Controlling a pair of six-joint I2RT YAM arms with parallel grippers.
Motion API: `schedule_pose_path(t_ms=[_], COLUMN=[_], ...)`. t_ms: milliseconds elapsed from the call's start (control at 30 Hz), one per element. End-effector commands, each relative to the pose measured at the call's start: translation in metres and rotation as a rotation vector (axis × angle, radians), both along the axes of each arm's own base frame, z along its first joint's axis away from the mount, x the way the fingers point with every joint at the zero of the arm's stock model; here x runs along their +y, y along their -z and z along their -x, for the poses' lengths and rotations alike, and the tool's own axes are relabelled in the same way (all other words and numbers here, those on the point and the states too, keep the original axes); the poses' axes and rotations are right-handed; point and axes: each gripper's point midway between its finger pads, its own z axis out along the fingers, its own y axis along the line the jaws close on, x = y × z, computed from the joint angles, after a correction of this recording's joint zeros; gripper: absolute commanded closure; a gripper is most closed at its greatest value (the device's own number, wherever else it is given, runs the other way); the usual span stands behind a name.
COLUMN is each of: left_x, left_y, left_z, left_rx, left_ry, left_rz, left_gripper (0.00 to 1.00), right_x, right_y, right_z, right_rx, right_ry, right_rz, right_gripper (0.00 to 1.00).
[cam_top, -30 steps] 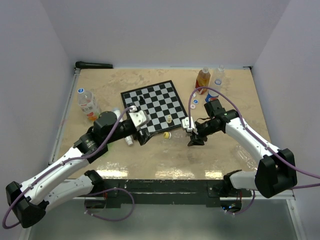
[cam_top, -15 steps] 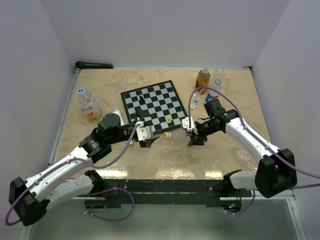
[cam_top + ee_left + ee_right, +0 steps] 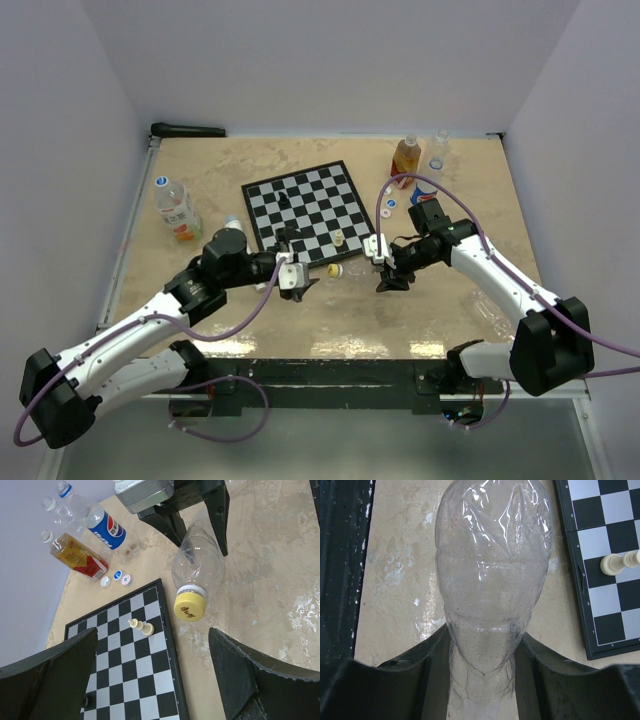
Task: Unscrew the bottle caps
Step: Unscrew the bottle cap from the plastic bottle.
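A clear empty bottle (image 3: 492, 580) is held above the table, its yellow cap (image 3: 190, 609) pointing at the chessboard's near corner. My right gripper (image 3: 485, 680) is shut on the bottle's body, one dark finger (image 3: 420, 670) on each side. In the top view this gripper (image 3: 385, 272) sits just right of the yellow cap (image 3: 335, 270). My left gripper (image 3: 302, 282) is open just left of that cap, apart from it. In the left wrist view my left gripper (image 3: 155, 675) shows wide jaws with nothing between them, over the board's edge.
The chessboard (image 3: 305, 210) holds a cream piece (image 3: 141, 627). At the back right stand a tea bottle (image 3: 405, 155), a clear bottle (image 3: 438, 150) and a cola bottle (image 3: 102, 525), with loose caps (image 3: 117, 576) beside them. Another bottle (image 3: 175, 208) stands at the left.
My left gripper has swung down and right to the board's near corner, close to the yellow cap. The right arm and its bottle have not moved.
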Motion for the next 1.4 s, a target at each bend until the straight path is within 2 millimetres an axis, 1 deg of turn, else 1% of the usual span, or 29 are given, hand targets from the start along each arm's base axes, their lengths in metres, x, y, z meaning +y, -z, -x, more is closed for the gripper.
schedule_pose_path(t_ms=[0,200,367,533,667,900,1000,1100,1167,1200,1300,1367], left_x=[-0.008,-0.021,-0.035,-0.041,-0.046,-0.052,-0.054,-0.055,-0.055,-0.056,-0.057,-0.057], left_y=[-0.003,0.003,0.009,0.011,0.009,0.018,0.018,0.020,0.019,0.018,0.016,0.012], left_z=[0.005,0.006,0.011,0.009,0.009,0.009,0.009,0.008,0.009,0.010,0.013,0.013], left_rx=[-0.042,-0.019,0.006,0.031,0.052,0.107,0.115,0.128,0.137,0.148,0.211,0.295], left_ry=[0.071,0.116,0.153,0.158,0.161,0.168,0.171,0.169,0.175,0.177,0.172,0.124], left_rz=[0.001,-0.009,-0.013,-0.004,0.012,-0.004,-0.004,-0.008,-0.010,-0.007,0.005,0.032], left_gripper=[0.04,0.06,0.09,0.14,0.23,0.37,0.42,0.50,0.61,0.68,1.00,1.00], right_x=[0.003,0.002,0.002,0.002,0.003,0.003,0.003,0.003,0.002,0.002,0.002,0.002], right_y=[-0.004,-0.006,-0.006,-0.007,-0.006,-0.006,-0.006,-0.005,-0.006,-0.006,-0.005,-0.006], right_z=[0.001,0.001,0.001,0.001,0.001,0.001,0.001,0.001,0.000,0.001,0.001,0.000], right_rx=[-0.002,-0.008,-0.010,-0.011,-0.009,-0.008,-0.008,-0.006,-0.009,-0.009,-0.006,-0.010], right_ry=[-0.002,0.000,-0.001,0.000,-0.003,-0.002,-0.002,-0.001,0.001,-0.001,0.000,0.003], right_rz=[-0.017,-0.020,-0.021,-0.021,-0.020,-0.020,-0.020,-0.019,-0.020,-0.020,-0.018,-0.016], right_gripper=[0.98,0.98,0.98,0.98,0.98,0.98,0.98,0.98,0.98,0.98,0.98,0.98])
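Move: The yellow bottle cap is about 5 cm to my left hand's right, some 5 cm below it and 1 cm back. The clear bottle's middle lies about 7 cm farther right than the cap and 3 cm lower. The ivory chess piece stands some 6 cm ahead and 6 cm right of my left hand, about 18 cm below. From my right hand, holding the bottle, the cap is roughly 14 cm left, level fore and aft, and 6 cm higher. I bring my left hand down and to the right onto the yellow cap, a little under 5 cm each way, most of the drop coming first, and roll the wrist some 10 to 15 degrees. Its wide-open fingers draw in along the way and close last on the cap's two sides, while my right hand stays put and keeps its grip on the bottle. ##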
